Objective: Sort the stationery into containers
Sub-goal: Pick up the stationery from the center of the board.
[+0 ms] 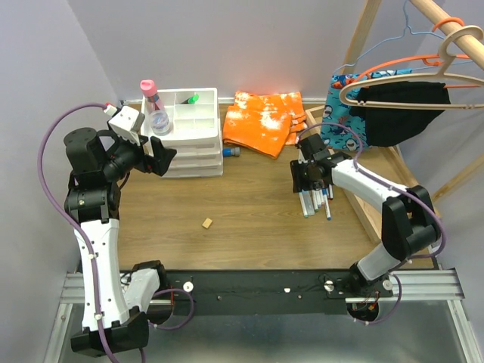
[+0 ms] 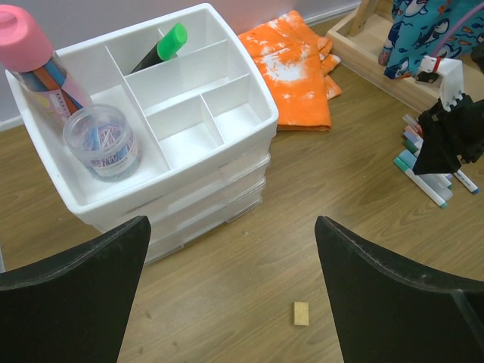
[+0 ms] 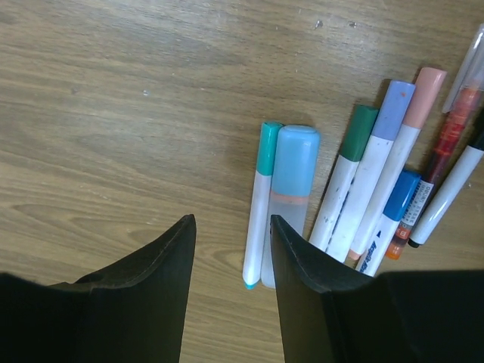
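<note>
The white three-drawer unit (image 1: 198, 151) (image 2: 261, 98) stands at the back left. Its top tray holds a black green-capped marker (image 1: 193, 98) (image 2: 162, 48) and a clear pink-capped bottle (image 1: 153, 106) (image 2: 34, 57). Several slim white pens (image 1: 316, 200) lie side by side on the table at the right. My right gripper (image 1: 308, 184) (image 3: 231, 223) hangs open just above them. The end of a teal-capped pen (image 3: 259, 204) lies in its gap by the right finger, beside a pale blue-capped marker (image 3: 292, 189). My left gripper (image 1: 156, 155) (image 2: 231, 223) is wide open and empty in front of the unit. A small blue-capped tube (image 1: 232, 153) lies right of the unit.
A round clear tub of clips (image 2: 102, 140) sits in the tray's front left compartment. A small tan block (image 1: 206, 222) (image 2: 302, 313) lies mid-table. An orange cloth (image 1: 265, 121) (image 2: 295, 68) lies behind. A shallow wooden tray (image 1: 368, 215) and a rack of hangers (image 1: 393, 91) stand at the right.
</note>
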### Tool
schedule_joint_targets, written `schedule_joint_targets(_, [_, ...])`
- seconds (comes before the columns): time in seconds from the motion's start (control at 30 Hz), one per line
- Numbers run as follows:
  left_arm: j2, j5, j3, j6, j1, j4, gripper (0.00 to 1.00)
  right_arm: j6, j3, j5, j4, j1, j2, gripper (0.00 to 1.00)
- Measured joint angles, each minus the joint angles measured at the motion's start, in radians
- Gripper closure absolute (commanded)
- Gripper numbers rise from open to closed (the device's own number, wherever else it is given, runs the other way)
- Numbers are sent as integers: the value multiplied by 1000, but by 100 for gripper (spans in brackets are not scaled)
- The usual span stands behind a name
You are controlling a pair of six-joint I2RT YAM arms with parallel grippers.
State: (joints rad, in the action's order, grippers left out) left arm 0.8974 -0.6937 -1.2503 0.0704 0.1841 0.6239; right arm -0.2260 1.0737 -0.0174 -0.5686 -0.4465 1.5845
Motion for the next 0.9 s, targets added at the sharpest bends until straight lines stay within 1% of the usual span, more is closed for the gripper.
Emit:
schedule_joint_targets(0.37, [-6, 0, 14, -8, -3, -12, 1, 2, 12, -14, 26, 37, 104, 50])
schedule_joint_targets(0.73, [-6, 1, 43, -23, -3, -45, 1, 12, 18, -23, 40, 74, 137, 51])
schedule_joint_targets(0.9, [-6, 1, 46, -26, -2, -48, 1, 23, 18, -27, 57, 78, 168, 58])
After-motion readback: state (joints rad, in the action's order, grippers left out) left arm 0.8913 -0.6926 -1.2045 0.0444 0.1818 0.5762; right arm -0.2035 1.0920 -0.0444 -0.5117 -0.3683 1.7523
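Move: The teal-capped pen and the light-blue marker lie side by side as a pair, about 3 cm to the right of the right hand, level with it fore and aft and some 6 cm below. The green-capped marker is about 3 cm right of that pair and 1 cm farther out; the lilac-capped marker lies 2 cm right again. From the left hand, the pair is roughly 35 cm to the right, 3 cm ahead and 36 cm down. Lower the right gripper about 5 cm onto the teal-capped pen and the light-blue marker, easing it right and a little forward, some 3 cm and 2 cm, so that the half-open fingers come down astride both near their caps. Keep the fingers pointing steeply down with only a slight turn of the wrist, clear of the green-capped marker, and don't close them yet. ##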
